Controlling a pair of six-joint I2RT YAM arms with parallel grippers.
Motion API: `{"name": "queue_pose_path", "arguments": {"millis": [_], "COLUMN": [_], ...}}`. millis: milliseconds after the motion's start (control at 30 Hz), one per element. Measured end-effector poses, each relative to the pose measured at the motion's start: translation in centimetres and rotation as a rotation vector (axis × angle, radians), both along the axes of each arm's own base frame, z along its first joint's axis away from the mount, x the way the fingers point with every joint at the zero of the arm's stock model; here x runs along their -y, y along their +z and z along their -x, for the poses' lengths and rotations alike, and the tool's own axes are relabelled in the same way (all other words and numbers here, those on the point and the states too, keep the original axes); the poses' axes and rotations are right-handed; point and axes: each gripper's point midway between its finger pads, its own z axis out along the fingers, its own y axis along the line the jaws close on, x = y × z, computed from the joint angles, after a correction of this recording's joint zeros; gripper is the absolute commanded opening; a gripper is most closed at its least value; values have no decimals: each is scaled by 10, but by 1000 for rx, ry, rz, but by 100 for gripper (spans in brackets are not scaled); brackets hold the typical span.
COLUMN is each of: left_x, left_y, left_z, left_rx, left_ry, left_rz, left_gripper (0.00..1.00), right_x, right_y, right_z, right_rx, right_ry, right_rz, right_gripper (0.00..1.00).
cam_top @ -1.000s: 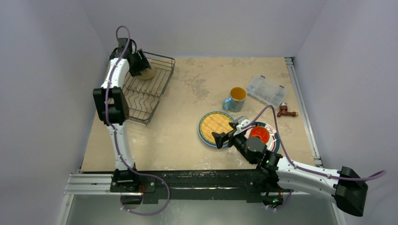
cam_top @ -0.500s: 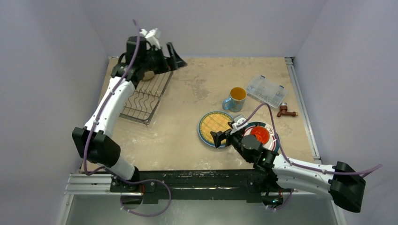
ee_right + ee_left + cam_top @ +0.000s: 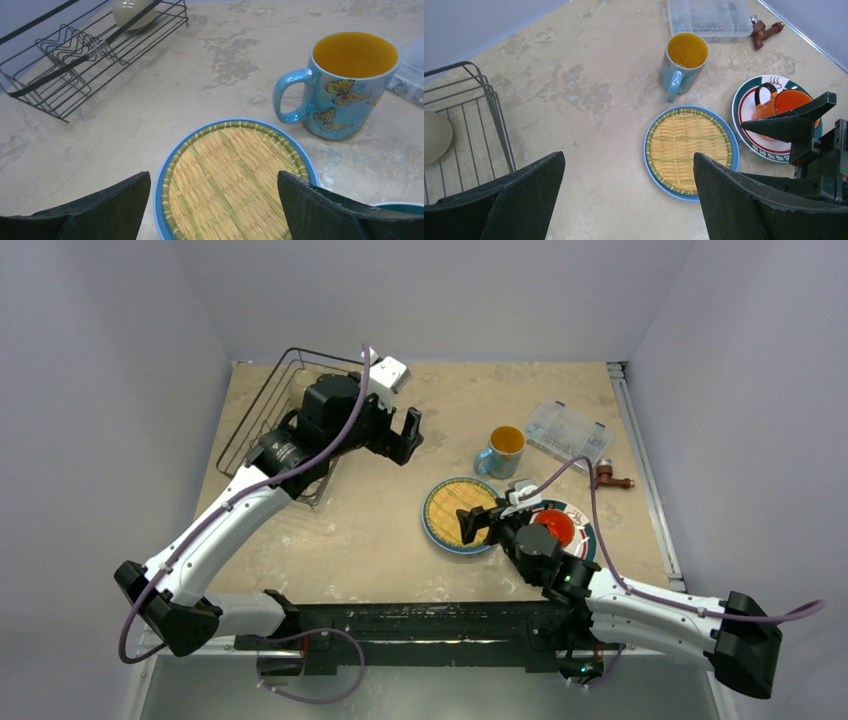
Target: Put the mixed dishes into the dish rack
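The black wire dish rack [image 3: 251, 412] [image 3: 479, 100] [image 3: 75, 55] stands at the far left, partly hidden by my left arm. A cream cup [image 3: 434, 145] [image 3: 134, 12] lies inside it. My left gripper [image 3: 400, 435] [image 3: 628, 156] hangs open and empty over bare table, right of the rack. The yellow woven plate [image 3: 455, 510] [image 3: 689, 145] [image 3: 235, 175] lies on a blue plate. Just above its near right edge, my right gripper [image 3: 492, 515] [image 3: 214, 174] is open and empty. Beyond the plate stands the blue mug [image 3: 500, 450] [image 3: 684, 62] [image 3: 345, 85]. An orange cup [image 3: 553, 527] [image 3: 786, 107] sits on the teal-rimmed plate [image 3: 744, 100].
A clear plastic compartment box [image 3: 568, 433] [image 3: 709, 17] lies at the far right, with a small brown tap-like part [image 3: 610, 478] [image 3: 766, 30] beside it. A metal rail [image 3: 645, 470] runs along the table's right edge.
My left gripper opened, left the cream cup in the rack and swung right toward the table's middle. My right gripper stayed over the yellow woven plate.
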Motion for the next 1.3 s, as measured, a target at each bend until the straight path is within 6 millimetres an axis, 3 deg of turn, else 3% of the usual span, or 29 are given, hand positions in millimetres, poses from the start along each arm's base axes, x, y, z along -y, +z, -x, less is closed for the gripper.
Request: {"name": "queue_pose_path", "arguments": {"millis": [167,300,567,767,867,1000,1067,1200,1300], "left_x": [-3,-12,-27,-47,-61,-73,-72,-63,-60], "left_y": [6,5,11,15,12,5,1,-6,-8], "left_z": [3,-5,-13,-26,-36,-53,-56,-56,-56], "left_rx": [85,104,141,126,78,-10,-46,-118,-160], "left_ry": [23,80,147,204,240,279,274,234,218], "left_rz": [-38,-69,-86,-49,8,90,120,175,214], "left_gripper": [100,100,100,99,98,98,97,96,95], "right_x": [17,34,101,103,101,108,112,112,111], "right_y": [-4,6,44,50,27,-18,-29,-40,-56], "right_z": [-9,-27,-116,-177,-187,-182,-182,-183,-186], "right_rx": [-54,-74,-144,-285,-370,-504,-532,-565,-598], "right_ry": [-129,-246,-550,-612,-620,-657,-674,-670,-660], "right_rz": [-40,-64,-98,-99,-85,-44,-40,-49,-31], "right_gripper": [99,99,99,99,91,75,64,30,24]}}
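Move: The blue mug stands about 17 cm ahead of the right hand and 9 cm to its right, its middle some 10 cm lower. The woven-patterned plate lies 7 cm ahead, 2 cm left and 15 cm below; the red mug on its plates is level, 20 cm to the right, 10 cm below. The parts box lies about 10 cm beyond the blue mug and 16 cm right of it. From the empty left hand the blue mug is roughly 13 cm ahead, 23 cm right, 26 cm down. Right hand arcs about 20 cm forward-right, dips and closes astride the blue mug's right rim; left drifts forward-left. ##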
